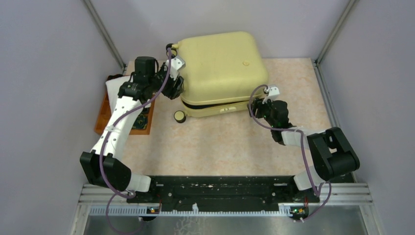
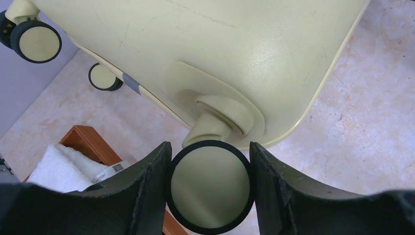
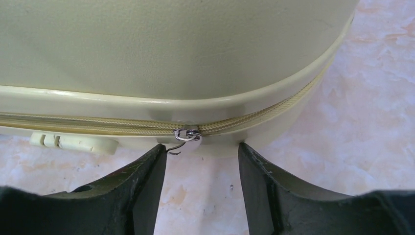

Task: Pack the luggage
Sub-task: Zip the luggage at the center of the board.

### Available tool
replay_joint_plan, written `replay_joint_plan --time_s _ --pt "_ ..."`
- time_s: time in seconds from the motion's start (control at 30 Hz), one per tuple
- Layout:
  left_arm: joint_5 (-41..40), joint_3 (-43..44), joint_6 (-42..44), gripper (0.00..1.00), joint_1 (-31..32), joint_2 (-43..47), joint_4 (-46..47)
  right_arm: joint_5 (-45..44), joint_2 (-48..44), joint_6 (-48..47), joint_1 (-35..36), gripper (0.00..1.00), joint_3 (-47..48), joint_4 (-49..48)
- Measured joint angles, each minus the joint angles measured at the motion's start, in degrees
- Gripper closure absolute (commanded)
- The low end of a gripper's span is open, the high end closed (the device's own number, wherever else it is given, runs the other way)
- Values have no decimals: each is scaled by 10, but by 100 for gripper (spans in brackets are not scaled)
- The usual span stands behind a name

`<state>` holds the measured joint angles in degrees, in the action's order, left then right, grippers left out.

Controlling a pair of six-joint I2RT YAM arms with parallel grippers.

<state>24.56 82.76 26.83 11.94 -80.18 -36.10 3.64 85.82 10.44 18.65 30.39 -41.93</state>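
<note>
The pale yellow luggage (image 1: 220, 68) lies flat at the back of the table, lid down, with a dark gap along its near edge. My left gripper (image 1: 173, 90) is at its left corner, shut on one black-rimmed cream wheel (image 2: 210, 188); both fingers touch the wheel's rim in the left wrist view, where that gripper (image 2: 209, 146) sits just under the luggage (image 2: 205, 44). My right gripper (image 1: 262, 105) is at the near right corner. In the right wrist view it (image 3: 201, 147) stands open just below the metal zipper slider (image 3: 188, 134) on the luggage (image 3: 171, 49); the slider's pull is between its fingertips, not yet gripped.
A wooden tray (image 1: 105, 115) holding a white towel (image 2: 61, 171) sits left of the luggage, under my left arm. Another wheel (image 1: 180, 116) sticks out at the near left corner. A small cream latch (image 3: 73, 142) lies left of the slider. Grey walls close in both sides.
</note>
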Motion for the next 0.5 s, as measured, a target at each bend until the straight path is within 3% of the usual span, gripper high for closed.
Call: replay_joint_plan --time_s 0.17,0.37,0.5 --pt "0 0 1 100 0 0 -1 -5 2 -11 -1 57 0 0" --pt "0 0 2 100 0 0 0 -10 6 -24 -4 80 0 0" --pt "-2 0 2 100 0 0 0 -6 6 -23 -5 79 0 2"
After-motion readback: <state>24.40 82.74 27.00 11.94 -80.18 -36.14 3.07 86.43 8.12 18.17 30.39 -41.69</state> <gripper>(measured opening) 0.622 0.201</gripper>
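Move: Just ahead of the right fingertips, about 1 cm farther out, 1 cm to their left and 1 cm lower, hangs the zipper pull. The latch on the luggage's front sits some 8 cm to the right hand's left, level ahead and a touch lower, and the luggage's right front corner about 5 cm ahead and 5 cm to its right. From the left hand the pull lies roughly 25 cm to the right, about level ahead and some 16 cm below. Closing is the main thing here: the right fingers go from a bit over half open to about a fifth, around the tab of the zipper pull, while that hand eases not quite 1 cm left and as much down. The left hand stays where it is, still gripping the luggage's upper wheel between its fingers. ##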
